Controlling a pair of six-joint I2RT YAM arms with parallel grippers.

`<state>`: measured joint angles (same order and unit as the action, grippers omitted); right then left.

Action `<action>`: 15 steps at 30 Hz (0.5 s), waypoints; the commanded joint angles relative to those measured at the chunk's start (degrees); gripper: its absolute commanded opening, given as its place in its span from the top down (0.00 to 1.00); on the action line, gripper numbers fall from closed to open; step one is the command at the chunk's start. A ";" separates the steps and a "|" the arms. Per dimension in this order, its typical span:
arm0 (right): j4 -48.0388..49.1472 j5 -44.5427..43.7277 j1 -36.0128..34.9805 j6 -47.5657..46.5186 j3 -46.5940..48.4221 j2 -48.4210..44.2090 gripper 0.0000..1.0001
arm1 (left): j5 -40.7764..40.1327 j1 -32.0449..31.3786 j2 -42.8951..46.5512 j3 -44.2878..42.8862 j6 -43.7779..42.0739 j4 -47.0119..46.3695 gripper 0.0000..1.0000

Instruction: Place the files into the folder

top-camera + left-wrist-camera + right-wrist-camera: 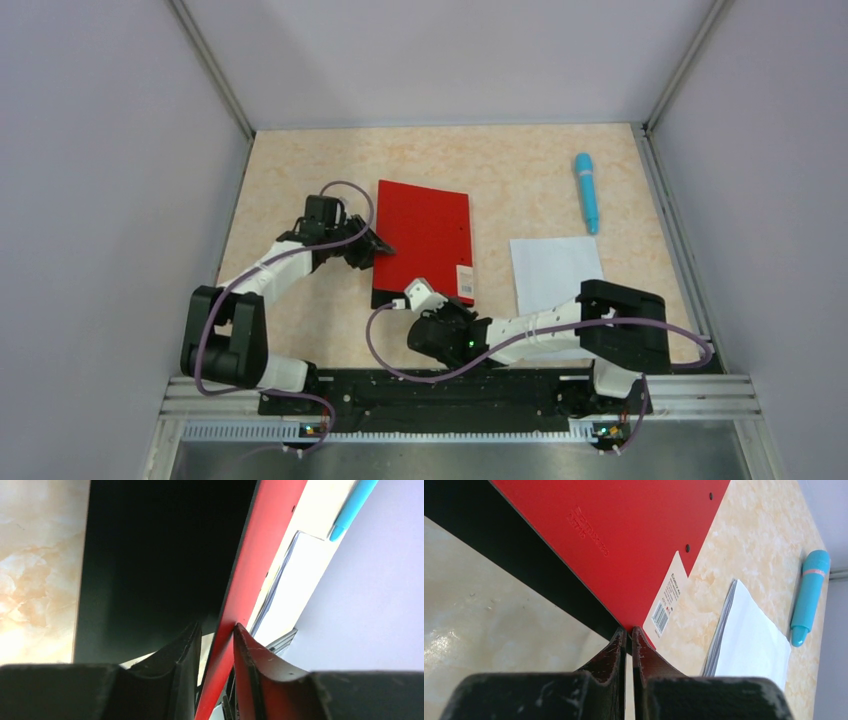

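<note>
The red folder (425,235) lies mid-table with its white label (465,282) at the near right corner. Its cover is raised, showing the black inside (150,565). My left gripper (378,245) (215,627) straddles the cover's left edge (255,570). One finger touches the red face, and a narrow gap remains at the other. My right gripper (412,296) (629,629) is shut on the cover's near corner (624,535). The files (555,270) (749,625) (305,575), a stack of white sheets, lie flat to the right of the folder.
A blue pen (587,192) (808,595) (352,505) lies beyond the files at the far right. Grey walls enclose the table on three sides. The right arm's links (620,325) cover the near end of the files.
</note>
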<state>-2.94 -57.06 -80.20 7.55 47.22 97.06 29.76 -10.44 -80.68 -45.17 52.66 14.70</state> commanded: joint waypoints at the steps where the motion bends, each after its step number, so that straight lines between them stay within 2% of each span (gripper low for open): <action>1: 2.03 0.57 -0.59 1.37 -0.26 -3.16 1.00 | 1.20 -1.31 -0.73 -1.55 -1.36 -2.25 0.69; 4: 2.41 0.74 -0.60 0.70 -0.55 -3.23 1.00 | 0.79 -2.45 -1.08 -1.95 -1.62 -1.84 0.78; 8: 2.41 0.60 -0.65 0.21 -0.57 -3.69 1.00 | -0.21 -3.60 -1.16 -3.38 -1.94 -0.37 1.00; 10: 2.42 0.38 -0.62 0.30 -1.04 -4.36 0.94 | -1.45 -4.27 -0.93 -4.79 -3.23 1.54 1.00; 11: 2.42 0.41 -0.63 0.33 -1.38 -4.84 0.82 | -2.57 -4.62 -0.77 -5.69 -3.86 3.05 1.00; 12: 2.41 0.49 -0.63 0.43 -1.53 -5.34 0.75 | -3.58 -4.94 -0.41 -6.40 -4.46 4.37 1.00; 13: 2.16 0.76 -0.64 0.53 -1.60 -5.84 0.58 | -4.59 -5.10 -0.03 -7.15 -5.07 5.77 1.00; 15: 0.65 1.72 -0.76 1.00 -1.42 -7.19 0.29 | -7.02 -5.21 1.02 -8.62 -6.32 9.33 1.00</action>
<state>-2.79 -55.88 -80.20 7.51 45.63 94.35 29.04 -14.94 -81.12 -50.43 50.06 16.14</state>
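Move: The folder's middle lies about 8 cm to the left hand's right, level with it fore and aft and some 6 cm below; those half-open fingers already straddle the red cover's raised left edge. From the right hand, pinching the cover's near edge beside the label, the folder's middle is about 11 cm ahead, 7 cm left and 4 cm below. The white files lie about 23 cm to the right hand's right, 1 cm ahead and 5 cm lower. The left fingers shut from under half open, pinching the red cover's left edge, while the hand slides right and then, once shut, also climbs, carrying the edge about 2.5 cm right and 2.5 cm up. The right hand stays within about a centimetre of its place at the near right corner, first keeping its pinch beside the label, then spreading its fingers to about half open and letting go of the cover. ##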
